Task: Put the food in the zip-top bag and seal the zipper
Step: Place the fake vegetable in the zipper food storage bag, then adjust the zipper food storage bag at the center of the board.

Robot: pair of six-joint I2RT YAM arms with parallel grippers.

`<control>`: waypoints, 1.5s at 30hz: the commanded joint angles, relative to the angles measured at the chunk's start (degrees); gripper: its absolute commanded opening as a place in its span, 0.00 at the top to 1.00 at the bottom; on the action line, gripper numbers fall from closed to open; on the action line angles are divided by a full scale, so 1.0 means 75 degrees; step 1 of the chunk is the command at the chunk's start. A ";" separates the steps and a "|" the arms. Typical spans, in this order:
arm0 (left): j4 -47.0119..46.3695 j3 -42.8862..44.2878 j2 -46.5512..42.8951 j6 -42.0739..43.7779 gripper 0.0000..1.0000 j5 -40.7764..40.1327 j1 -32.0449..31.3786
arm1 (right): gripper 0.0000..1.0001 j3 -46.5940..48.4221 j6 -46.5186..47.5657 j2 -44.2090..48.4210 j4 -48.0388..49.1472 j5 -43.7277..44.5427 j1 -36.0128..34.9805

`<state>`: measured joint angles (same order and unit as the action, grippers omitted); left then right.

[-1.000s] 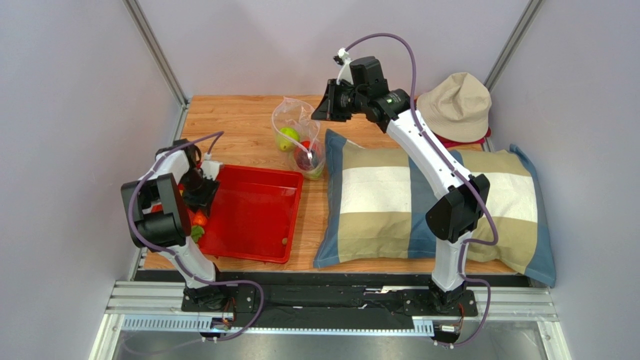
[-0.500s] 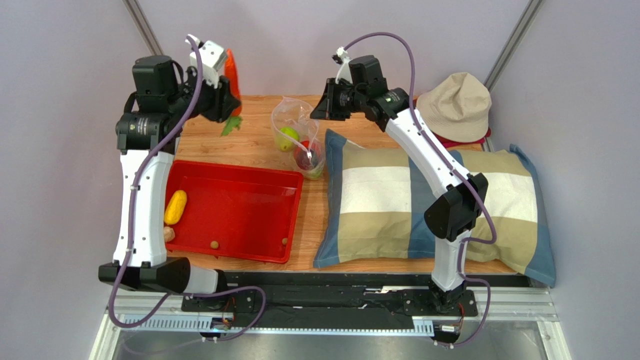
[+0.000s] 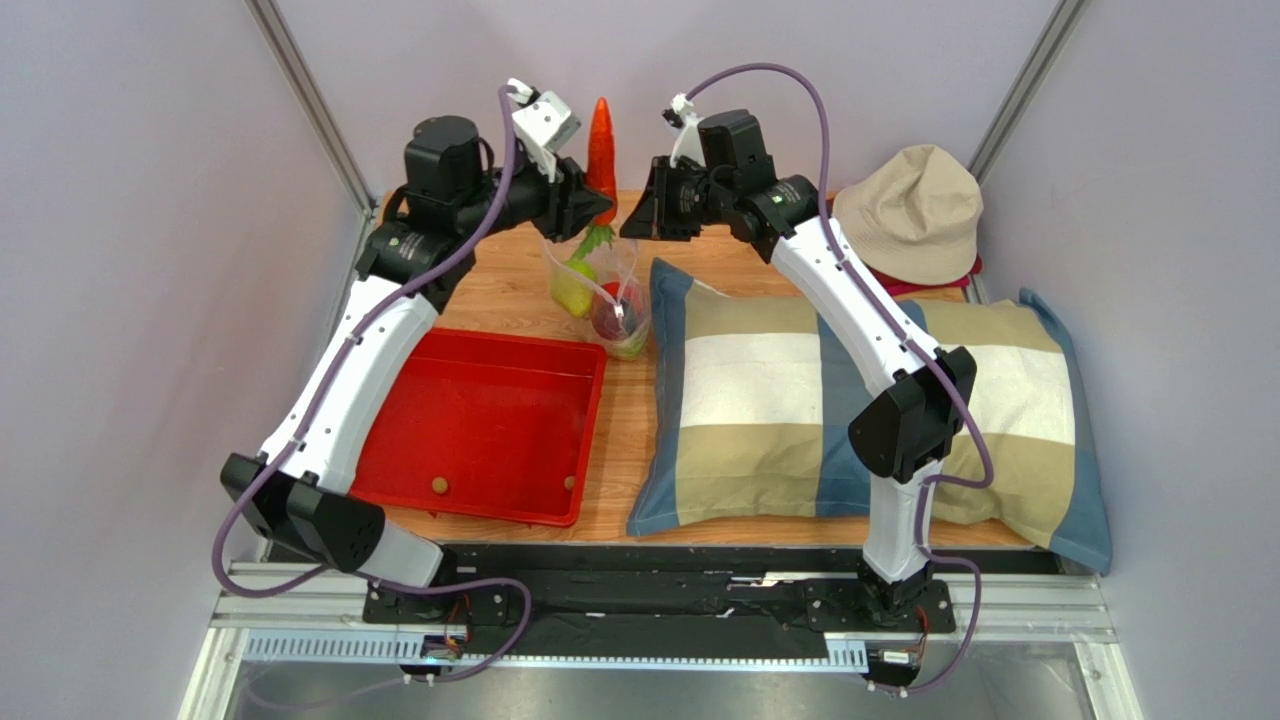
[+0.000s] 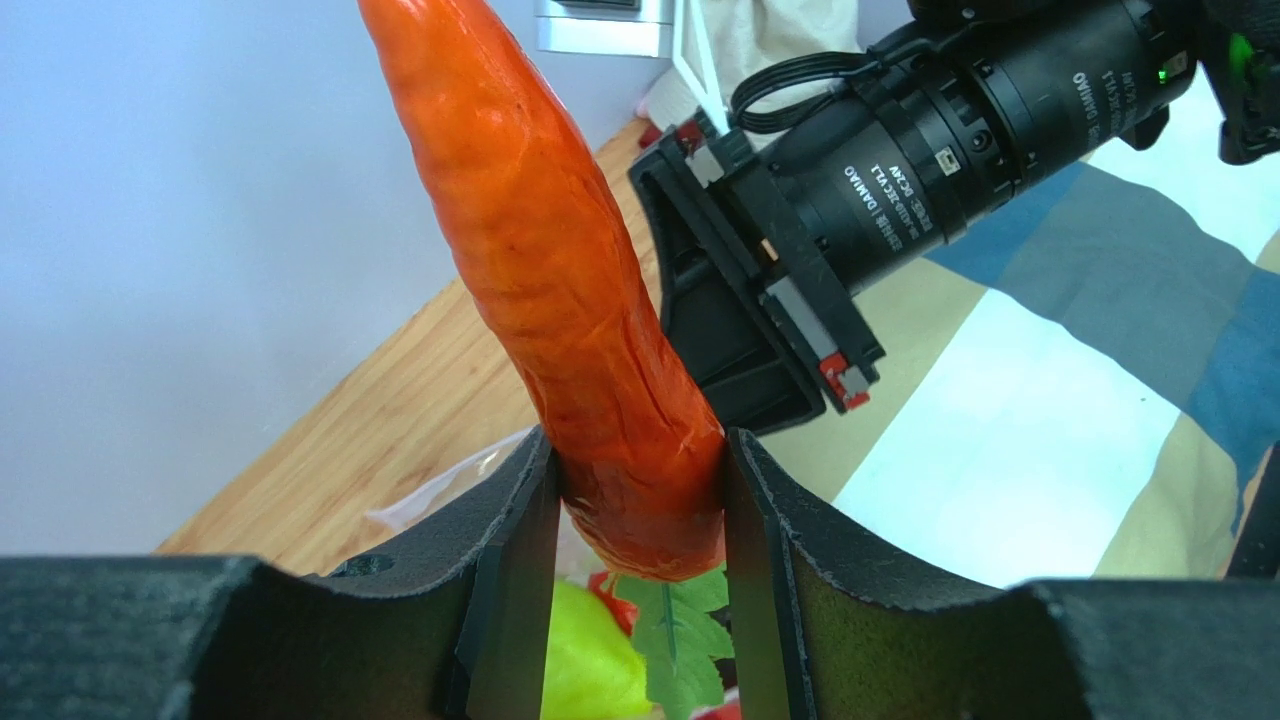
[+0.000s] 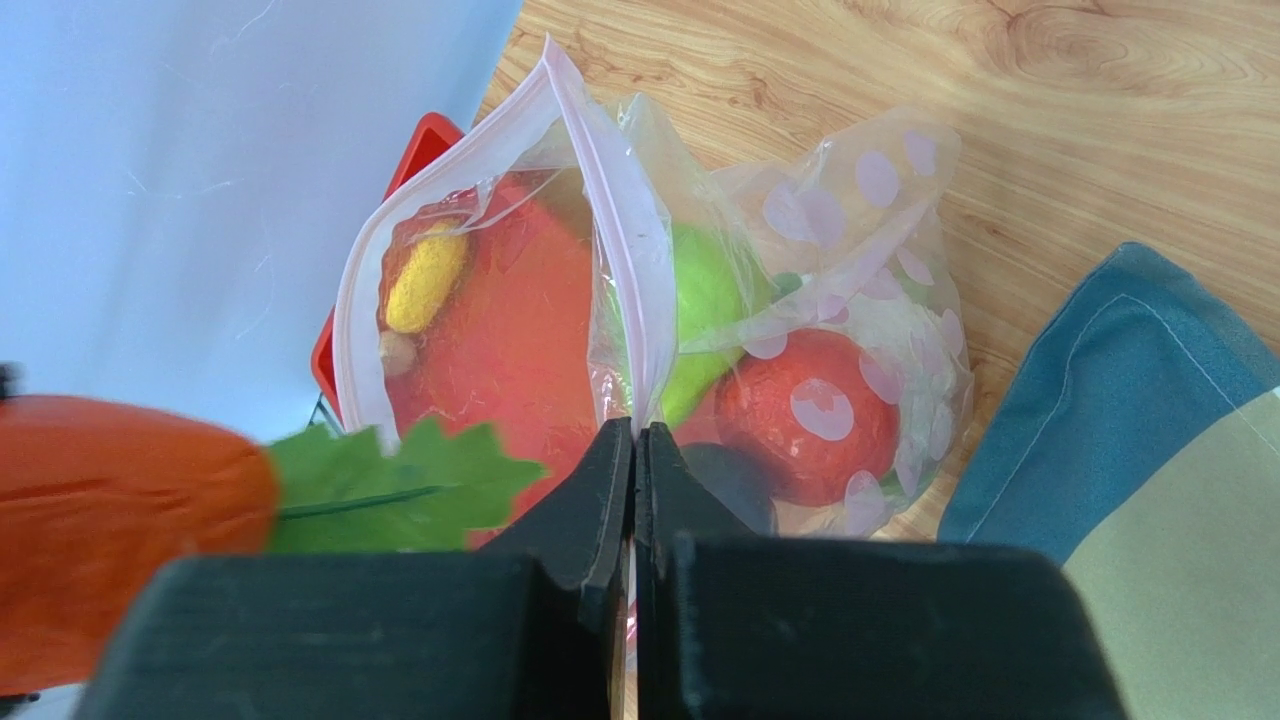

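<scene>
My left gripper [image 3: 586,203] [image 4: 639,503] is shut on the thick end of the orange carrot [image 3: 603,138] [image 4: 579,285]. The carrot points up and its green leaf [image 5: 394,483] hangs over the mouth of the zip-top bag [image 3: 598,285] [image 5: 661,285]. My right gripper [image 3: 649,213] [image 5: 633,450] is shut on the bag's mouth edge, where the zipper [image 5: 601,195] runs, and holds it up. Inside the bag lie a green apple [image 5: 703,300] [image 4: 594,660], a red-orange fruit [image 5: 804,413] and a dark round fruit [image 5: 732,488]. A yellow piece [image 5: 425,278] shows through the plastic, over the tray.
A red tray [image 3: 511,413] with two small brown bits lies left of the bag. A large striped pillow [image 3: 842,405] fills the right half of the table, with a beige hat [image 3: 909,210] behind it. Grey walls close in on both sides.
My left arm has lifted the carrot out of the tray area and swung it right, up to the bag's mouth. The right arm and the bag have stayed put.
</scene>
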<state>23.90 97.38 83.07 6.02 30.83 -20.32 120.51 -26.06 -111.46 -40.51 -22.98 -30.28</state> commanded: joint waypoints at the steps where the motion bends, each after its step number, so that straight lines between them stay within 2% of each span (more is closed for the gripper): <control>1: -0.0855 -0.0046 0.0267 -0.0345 1.00 -0.0593 -0.0069 | 1.00 0.0467 0.0042 0.0014 0.0128 -0.0065 0.0030; 3: -0.0936 -0.0245 0.0280 -0.0392 1.00 -0.0921 -0.0069 | 1.00 0.0467 0.0042 0.0025 0.0128 -0.0053 0.0030; 12: -0.0597 -0.1299 0.0152 -0.1283 0.98 -0.0841 -0.0139 | 1.00 0.0561 -0.0052 -0.0068 0.0152 -0.0018 0.0030; 16: -0.0842 -0.1559 -0.0095 -0.0817 0.98 -0.1051 -0.0221 | 1.00 0.0608 -0.0122 -0.0103 0.0163 -0.0181 0.0041; 21: -0.0633 -0.0951 0.0138 0.0366 0.97 -0.1696 -0.0221 | 1.00 0.0596 -0.0204 -0.0033 0.0350 -0.0252 0.0053; 23: -0.0527 -0.0903 0.0197 0.0532 0.93 -0.1790 -0.0221 | 1.00 0.0608 -0.0239 -0.0010 0.0444 -0.0275 0.0077; 25: -0.0201 -0.0763 0.0315 0.0708 0.83 -0.1732 -0.0221 | 1.00 0.0666 -0.0275 -0.0045 0.0468 -0.0287 0.0123; 29: 0.0491 -0.0225 0.0502 0.0674 0.34 -0.1847 -0.0221 | 1.00 0.0702 -0.0298 -0.0115 0.0456 -0.0275 0.0194; 31: 0.0970 0.0011 0.0503 0.0720 0.29 -0.1779 -0.0198 | 1.00 0.0679 -0.0298 -0.0127 0.0456 -0.0287 0.0217; 33: 0.1079 0.0059 0.0269 0.0709 0.20 -0.1848 -0.0197 | 1.00 0.0678 -0.0287 -0.0139 0.0468 -0.0310 0.0241; 37: 0.0822 -0.0444 -0.0387 0.0440 0.12 -0.2375 -0.0197 | 1.00 0.0678 -0.0286 -0.0139 0.0479 -0.0357 0.0252; 41: 0.1265 -0.0680 -0.0611 -0.0436 0.15 -0.2739 -0.0197 | 1.00 0.0655 -0.0310 -0.0127 0.0515 -0.0428 0.0264; 45: 0.1899 -0.0773 -0.0482 -0.1317 0.16 -0.2588 -0.0197 | 1.00 0.0538 -0.0298 -0.0069 0.0585 -0.0498 0.0264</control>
<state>33.80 92.51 79.48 4.14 11.90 -21.69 122.96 -27.83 -112.33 -39.62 -25.26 -28.56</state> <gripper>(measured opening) 0.848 0.010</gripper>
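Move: The carrot is already in the left fingers, leafy end down; the open mouth of the zipper food storage bag, its goal, is centred some 12 cm below that hand, about 3 cm back and 1 cm left. Right fingertips: level fore and aft, about 4 cm right, 10 cm down. In the bag, some 32 cm down, the green fruit is 6 cm back, 4 left; the dark ball 9 back, 1 left. From the right hand the mouth's middle lies 5 cm left, 3 back, 3 below. The carrot is lowered leafy end first into the bag mouth: the left hand eases forward a little, sinks about 10 cm with a slight downward tip, then comes back up some 3 cm and opens its fingers wide, letting go. It then withdraws back and left by 3 to 4 cm, turning counter-clockwise. The right hand keeps pinching the rim, lifting about 1.5 cm. ##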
